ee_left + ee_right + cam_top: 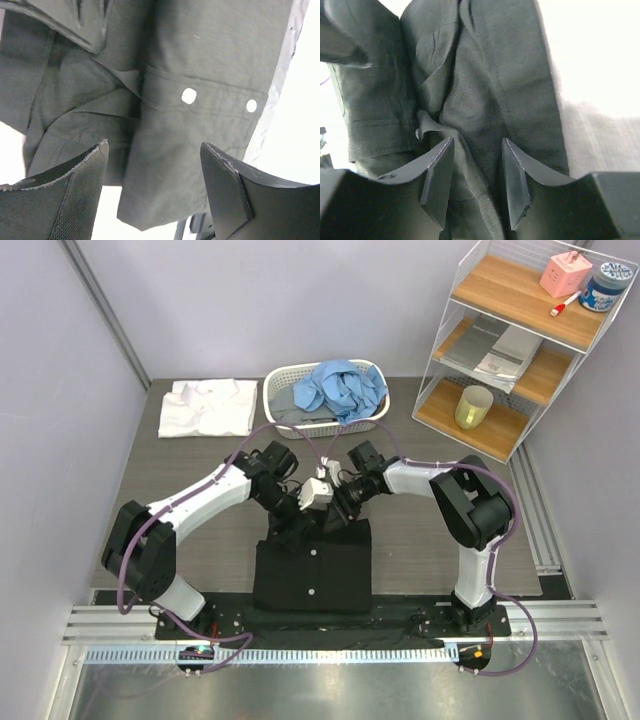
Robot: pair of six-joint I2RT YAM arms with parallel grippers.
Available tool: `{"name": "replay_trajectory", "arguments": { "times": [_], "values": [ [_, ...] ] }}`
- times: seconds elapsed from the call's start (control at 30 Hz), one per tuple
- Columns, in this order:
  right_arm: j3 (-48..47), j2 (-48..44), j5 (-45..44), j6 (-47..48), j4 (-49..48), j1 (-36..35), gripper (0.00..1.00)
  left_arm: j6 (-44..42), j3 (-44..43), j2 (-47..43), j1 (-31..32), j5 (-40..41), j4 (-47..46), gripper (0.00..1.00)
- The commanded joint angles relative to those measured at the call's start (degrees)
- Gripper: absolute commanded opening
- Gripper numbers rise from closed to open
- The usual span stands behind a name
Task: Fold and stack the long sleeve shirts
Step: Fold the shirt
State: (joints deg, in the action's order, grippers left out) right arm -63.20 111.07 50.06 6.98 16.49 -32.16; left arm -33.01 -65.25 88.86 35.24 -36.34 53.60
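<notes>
The black long sleeve shirt [312, 575] lies folded into a rectangle near the front of the table, its far edge bunched under both grippers. My left gripper [297, 518] hovers over that edge with its jaws wide apart and nothing between them. In its wrist view the black cloth [200, 60] with two white buttons lies beneath the left gripper [155, 145]. My right gripper [336, 514] is open astride a raised fold of the black shirt [470, 100]; the ridge runs between the fingers of the right gripper [478, 142]. A white shirt [208, 405] lies folded at the back left. A light blue one [340, 388] is crumpled in the basket.
The white slatted basket [283, 377] stands at the back centre with grey cloth under the blue shirt. A wire shelf unit [520, 340] at the back right holds a yellow cup [473, 407], books and small containers. Purple walls close in the left side and the back.
</notes>
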Motion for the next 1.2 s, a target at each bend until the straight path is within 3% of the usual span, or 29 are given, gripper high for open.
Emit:
{"name": "replay_trajectory", "arguments": {
  "times": [0.0,0.23,0.4,0.67,0.87,0.9,1.0,1.1,1.17],
  "values": [
    [0.3,-3.0,-3.4,2.5,1.5,-1.2,0.5,3.0,2.3,-2.5,0.3,-4.4,-5.4,0.74],
    [-10.8,-3.5,0.8,-4.8,4.8,3.2,0.49,-6.4,4.3,-3.4,0.3,-9.1,-6.4,0.73],
    [-13.5,2.3,3.7,-6.8,5.1,3.3,0.45,-9.9,2.7,0.1,0.3,-8.1,-6.5,0.7],
    [-13.8,9.6,8.1,-8.9,4.1,3.2,0.32,-13.7,-2.6,7.7,0.5,-10.9,0.8,0.59],
    [-13.2,11.8,8.4,-7.2,4.3,2.5,0.28,-14.4,-6.3,11.1,0.6,-10.2,3.3,0.35],
    [-13.3,12.1,8.6,-7.2,4.9,2.6,0.27,-14.5,-7.2,12.0,0.6,-10.3,4.3,0.25],
    [-13.4,12.6,8.7,-5.0,5.7,2.4,0.24,-14.6,-10.9,13.7,0.6,-9.6,7.1,0.08],
    [-13.2,12.9,8.8,-4.3,5.8,2.3,0.22,-14.8,-14.8,16.3,0.6,-8.6,9.3,0.0],
    [-13.3,12.9,8.8,-4.1,5.9,2.3,0.21,-15.1,-17.3,18.0,0.5,-8.2,10.6,0.0]
  ]
}}
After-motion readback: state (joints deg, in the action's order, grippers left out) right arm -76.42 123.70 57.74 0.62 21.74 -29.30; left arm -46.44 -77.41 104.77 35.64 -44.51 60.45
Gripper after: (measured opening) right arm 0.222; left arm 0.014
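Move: The folded layer's far edge lies about 2 cm to the left hand's right, level with it in reach and some 3 cm below. Of the shirt's two white buttons, the far one is roughly 4 cm back and 6 cm right of that hand, the near one 13 cm back and 6 cm right. For the right hand, the shirt's far edge is about 4 cm ahead, 2 cm left and just below; the far button is 7 cm back and 5 cm left. Left hand dips right some 3 cm and pinches the fold edge; right hand hops forward to shirt's far edge, narrowing. ##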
